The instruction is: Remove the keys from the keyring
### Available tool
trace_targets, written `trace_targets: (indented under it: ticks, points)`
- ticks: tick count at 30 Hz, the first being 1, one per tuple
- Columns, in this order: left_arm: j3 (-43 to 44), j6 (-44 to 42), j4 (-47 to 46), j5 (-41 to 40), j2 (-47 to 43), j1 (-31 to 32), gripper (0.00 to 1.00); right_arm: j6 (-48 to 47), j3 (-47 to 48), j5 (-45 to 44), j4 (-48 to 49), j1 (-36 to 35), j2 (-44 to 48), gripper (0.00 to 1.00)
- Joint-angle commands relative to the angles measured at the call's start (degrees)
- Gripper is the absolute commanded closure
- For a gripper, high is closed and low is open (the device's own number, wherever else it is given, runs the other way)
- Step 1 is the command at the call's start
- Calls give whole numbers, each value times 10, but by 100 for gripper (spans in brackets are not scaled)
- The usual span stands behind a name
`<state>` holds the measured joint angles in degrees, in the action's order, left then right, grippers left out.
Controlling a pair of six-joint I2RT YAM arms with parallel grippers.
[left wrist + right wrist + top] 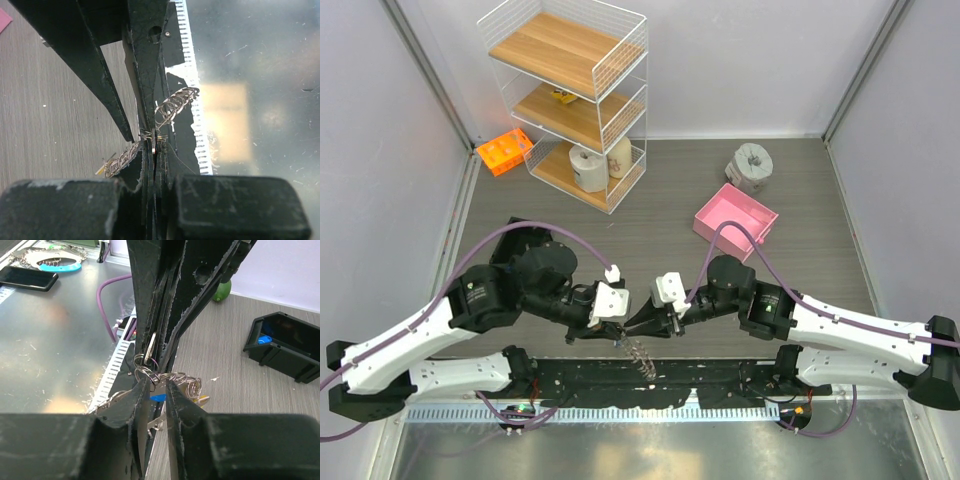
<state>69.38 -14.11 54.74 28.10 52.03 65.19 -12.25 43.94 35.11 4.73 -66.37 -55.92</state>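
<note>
Both grippers meet over the table's near edge. The keyring (pixel 640 356) hangs below them as a knobbly silvery loop; its coils also show in the left wrist view (pixel 175 104) and the right wrist view (pixel 172 376). My left gripper (pixel 152 144) is shut on a thin silvery key (pixel 151 346) that hangs from the ring. My right gripper (pixel 156 382) is closing on the ring's coils at its fingertips. A blue key head (pixel 158 397), a yellow key (pixel 203 400) and a silvery key (pixel 156 423) hang below it. A yellow tip (pixel 101 170) shows in the left wrist view.
A pink box (pixel 735 218) and a grey tape roll (pixel 752 165) sit at the back right. A white wire shelf (pixel 570 100) and an orange rack (pixel 505 150) stand at the back left. A black bin (pixel 285 347) sits on the table. A metal ledge (pixel 650 440) runs along the near edge.
</note>
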Motion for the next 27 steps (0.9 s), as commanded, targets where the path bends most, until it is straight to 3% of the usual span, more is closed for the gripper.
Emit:
trace_targets:
  ticks: [1, 2, 3, 12, 27]
  points:
    - [23, -7, -21, 21, -1, 2, 100, 8, 26, 9, 30, 1, -1, 82]
    - [24, -8, -22, 20, -1, 2, 100, 7, 29, 10, 28, 0, -2, 92]
    - [27, -8, -22, 19, 0, 2, 100, 8, 30, 9, 22, 0, -2, 95]
    - [23, -10, -21, -1, -13, 2, 100, 38, 8, -36, 25, 1, 21, 95]
    - [-52, -26, -93, -104, -25, 1, 100, 427, -38, -225, 156, 24, 49, 95]
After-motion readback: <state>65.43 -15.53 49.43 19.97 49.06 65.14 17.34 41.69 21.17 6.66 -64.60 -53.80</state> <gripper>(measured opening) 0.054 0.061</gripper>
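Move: The wire links of the keyring lie between the right hand's part-open fingertips, about 1 cm to its left, level. From the left hand, which already grips the keyring, they lie about 1 cm to its right. The loop's middle hangs some 5 cm back, 3 cm right and 4 cm below the right hand. The pink box is roughly 25 cm ahead of the right hand, 28 cm right, 20 cm below. Right fingers pinch the wire links, then both hands go about 3 cm forward, right rolling some 30 degrees. ##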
